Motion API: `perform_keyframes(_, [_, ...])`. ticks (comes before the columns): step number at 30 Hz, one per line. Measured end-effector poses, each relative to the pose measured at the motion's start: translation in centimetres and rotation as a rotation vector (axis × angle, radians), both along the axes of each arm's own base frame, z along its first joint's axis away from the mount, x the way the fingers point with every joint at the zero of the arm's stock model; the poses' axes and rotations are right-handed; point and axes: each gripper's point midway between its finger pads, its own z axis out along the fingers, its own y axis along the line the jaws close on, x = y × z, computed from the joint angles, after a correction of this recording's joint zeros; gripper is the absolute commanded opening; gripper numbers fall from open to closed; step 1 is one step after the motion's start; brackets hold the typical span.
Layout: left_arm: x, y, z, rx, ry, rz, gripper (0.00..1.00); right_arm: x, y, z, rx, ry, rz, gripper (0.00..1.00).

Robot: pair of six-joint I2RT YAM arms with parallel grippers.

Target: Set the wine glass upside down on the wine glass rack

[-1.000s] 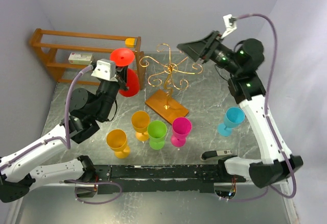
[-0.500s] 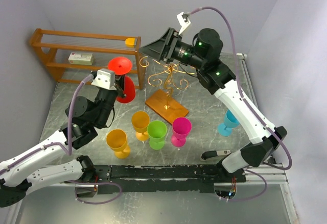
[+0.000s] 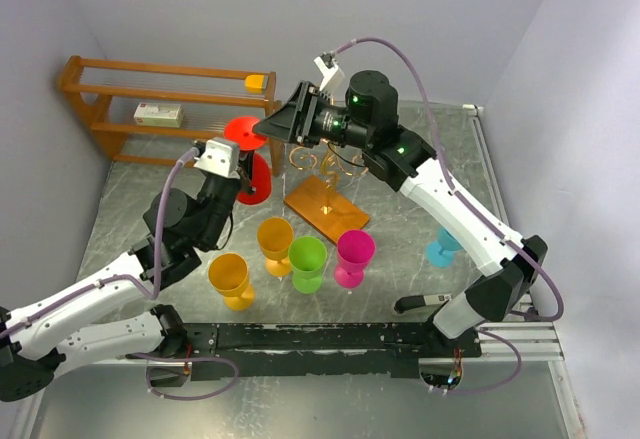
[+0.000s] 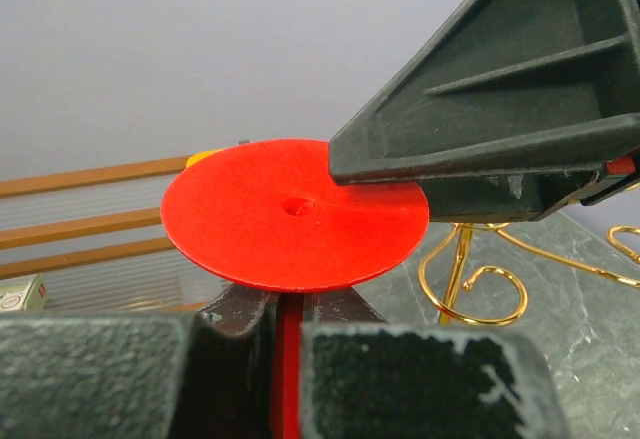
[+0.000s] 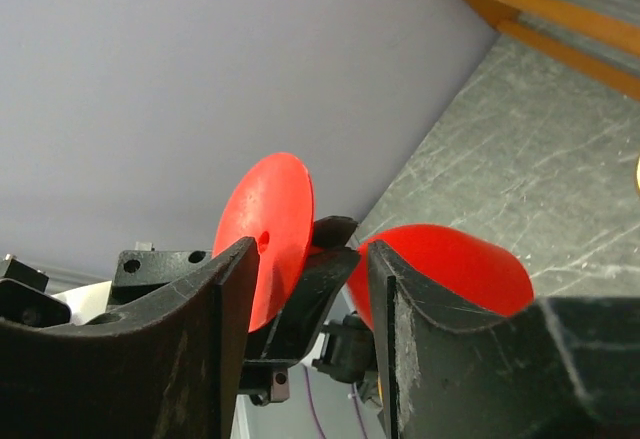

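Observation:
The red wine glass (image 3: 243, 129) is upside down, foot up, held by its stem in my shut left gripper (image 3: 240, 161) left of the wine glass rack (image 3: 338, 162). The foot (image 4: 295, 214) fills the left wrist view, and the stem runs down between my left gripper's (image 4: 285, 334) jaws. My right gripper (image 3: 264, 131) reaches in from the right at foot height. Its open jaws straddle the foot's rim: foot (image 5: 270, 224) beside one jaw, bowl (image 5: 450, 264) beside the other, around my right gripper's (image 5: 312, 251) gap. Gold curls (image 4: 470, 284) stand just right of the glass.
A brown wooden shelf (image 3: 110, 71) at the back left holds a small box (image 3: 158, 114) and a yellow item (image 3: 257, 83). Orange (image 3: 230, 277), amber (image 3: 275, 242), green (image 3: 307, 261), magenta (image 3: 354, 256) and blue (image 3: 445, 246) glasses stand in front. A black-handled tool (image 3: 425, 303) lies near right.
My right arm has swung left across the rack to the red glass, and its jaws have narrowed. My left arm has lowered the glass slightly.

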Motion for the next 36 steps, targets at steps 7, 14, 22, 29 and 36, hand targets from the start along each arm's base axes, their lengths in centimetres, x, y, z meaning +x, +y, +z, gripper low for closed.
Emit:
perform_keyframes(7, [0.3, -0.5, -1.5, 0.017, 0.017, -0.004, 0.07, -1.1, 0.3, -1.6, -0.016, 0.046, 0.018, 0.2])
perform_keyframes(14, [0.2, -0.7, -2.6, 0.019, 0.018, -0.017, 0.07, -1.6, 0.2, -2.4, 0.015, 0.142, 0.008, 0.0])
perform_keyframes(22, [-0.4, -0.1, -2.1, -0.013, 0.006, -0.024, 0.41, -2.1, 0.7, -1.7, 0.077, 0.224, 0.011, 0.0])
perform_keyframes(29, [-0.9, 0.5, -3.3, -0.028, 0.087, -0.034, 0.58, -1.5, 0.7, -1.4, 0.094, 0.225, -0.026, 0.0])
perform_keyframes(36, [-1.8, 1.0, -5.2, -0.047, 0.204, -0.054, 0.56, -0.8, 0.8, -2.0, 0.095, 0.252, -0.053, 0.0])
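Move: The red wine glass is already upside down, its stem pinched in my left hand, its foot about 5 cm above my left hand point and 1 cm ahead. From my open right hand that foot lies some 4 cm left, 1 cm back and 1 cm lower. The gold wine glass rack stands about 10 cm ahead and 14 cm right of my left hand, the wooden shelf some 22 cm ahead and 17 cm left of it, both well below. I shut my right fingers on the right-hand edge of the foot, sinking about 2 cm as I close and rolling that hand some 15 degrees, then keep the pinch. My left hand carries the stem down about 2.5 cm alongside and, once the foot is gripped, opens, lets go of the stem and backs off down and back, its fingers tipping downward. ##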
